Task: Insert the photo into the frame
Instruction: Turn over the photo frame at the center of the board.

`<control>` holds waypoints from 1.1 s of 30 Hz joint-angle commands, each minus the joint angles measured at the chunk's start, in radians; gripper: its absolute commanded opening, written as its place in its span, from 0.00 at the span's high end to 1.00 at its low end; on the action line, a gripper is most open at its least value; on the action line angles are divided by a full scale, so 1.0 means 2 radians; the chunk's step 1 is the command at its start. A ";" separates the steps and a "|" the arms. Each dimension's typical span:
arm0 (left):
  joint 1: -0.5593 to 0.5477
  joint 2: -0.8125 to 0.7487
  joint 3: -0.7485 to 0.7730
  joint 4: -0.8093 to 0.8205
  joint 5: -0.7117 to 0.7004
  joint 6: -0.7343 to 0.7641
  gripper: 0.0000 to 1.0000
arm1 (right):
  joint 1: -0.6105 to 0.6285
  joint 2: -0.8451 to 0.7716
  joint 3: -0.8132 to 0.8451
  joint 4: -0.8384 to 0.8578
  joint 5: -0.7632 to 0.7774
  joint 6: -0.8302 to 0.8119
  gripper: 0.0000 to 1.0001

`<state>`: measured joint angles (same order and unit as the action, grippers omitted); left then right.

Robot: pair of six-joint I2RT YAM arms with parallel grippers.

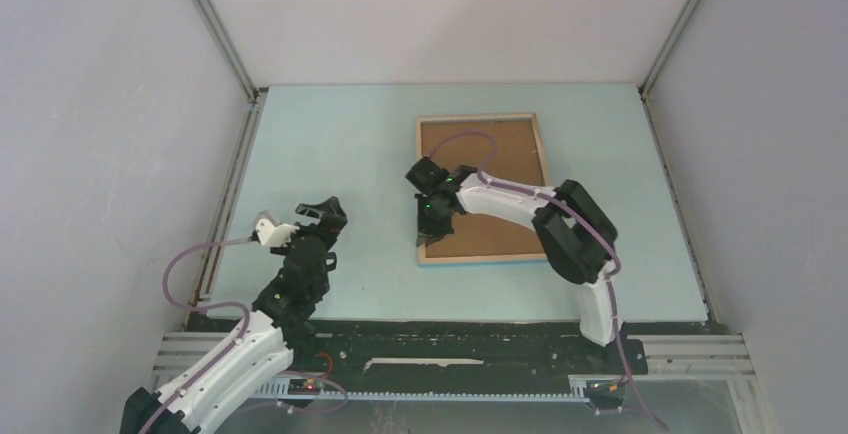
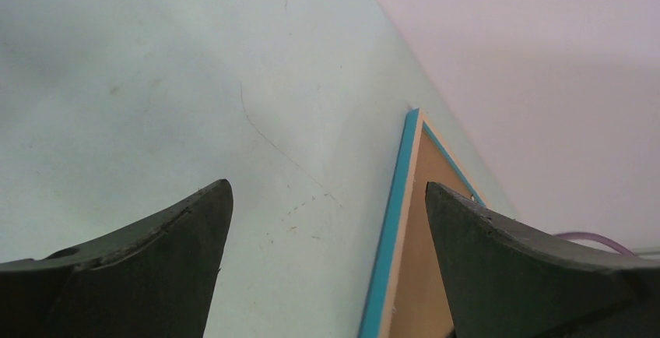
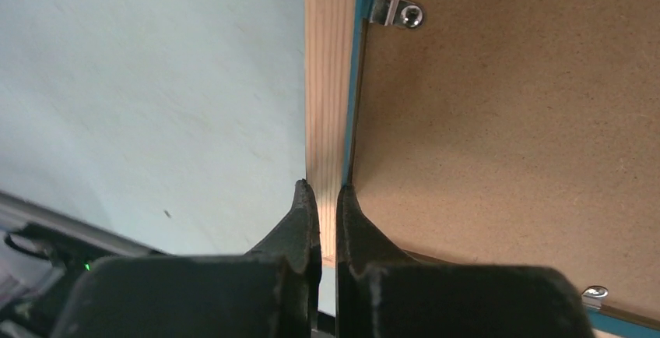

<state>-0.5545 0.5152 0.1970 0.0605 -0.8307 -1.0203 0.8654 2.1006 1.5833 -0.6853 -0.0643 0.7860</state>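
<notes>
The frame (image 1: 480, 119) lies face down on the pale table, light wood up and a blue edge (image 2: 397, 205) along its side. A brown backing board (image 1: 500, 169) fills it. The photo is hidden or out of view. My right gripper (image 1: 432, 222) is shut on the frame's left wooden rail (image 3: 327, 65) near the front corner. In the right wrist view the right gripper (image 3: 323, 186) has the frame's left wooden rail between its fingers. My left gripper (image 1: 322, 209) hangs wide open left of the frame, and the left gripper (image 2: 327, 184) holds nothing.
Small metal clips (image 3: 395, 12) (image 3: 594, 293) hold the backing board (image 3: 506, 135) in the frame. White walls enclose the table on three sides. A purple cable (image 1: 470, 139) from the right arm loops over the board.
</notes>
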 commanded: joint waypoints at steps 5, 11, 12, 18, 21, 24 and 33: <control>0.012 0.094 0.001 0.165 0.144 0.062 0.00 | -0.042 -0.169 -0.123 0.098 -0.094 -0.111 1.00; 0.099 0.329 0.100 0.272 0.512 0.079 0.00 | -0.046 -0.199 -0.162 0.113 -0.097 -0.117 1.00; 0.108 0.371 0.103 0.313 0.552 0.064 0.00 | -0.047 -0.200 -0.166 0.116 -0.098 -0.116 1.00; 0.118 0.605 0.114 0.676 0.718 -0.092 0.00 | -0.047 -0.194 -0.173 0.123 -0.112 -0.117 1.00; 0.117 0.655 0.141 0.688 0.738 -0.121 0.00 | -0.045 -0.194 -0.178 0.132 -0.115 -0.115 1.00; 0.111 0.627 0.137 0.632 0.715 -0.083 0.00 | -0.042 -0.188 -0.179 0.140 -0.123 -0.113 1.00; 0.071 0.592 0.231 0.265 0.599 0.027 0.04 | -0.032 -0.191 -0.179 0.141 -0.114 -0.109 1.00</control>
<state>-0.3992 1.7462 0.6228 0.8333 0.4679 -1.0527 0.7807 1.7473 1.2087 -0.4828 -0.2455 0.5877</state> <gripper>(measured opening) 0.975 0.036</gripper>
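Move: The photo frame lies with its left rail already pinched in the right hand, a few centimetres from the near corner; its middle is about 14 cm ahead of that hand, 15 cm to the right and 1 cm lower. From the open left hand, the middle of that left rail is roughly 9 cm ahead, 22 cm to the right and 13 cm below, and the frame's middle is about 37 cm to the right at the same forward distance and depth. The frame's left rail is raised by the right hand, which keeps its pinch, going about 5 cm up and 5 cm to the right with a little back, then holding there. Meanwhile the left hand sweeps some 23 cm right, with a reach forward, sinking before it rises slightly, and turns about 60 degrees clockwise, bringing its still-open fingers around the rail ahead of the right hand. ##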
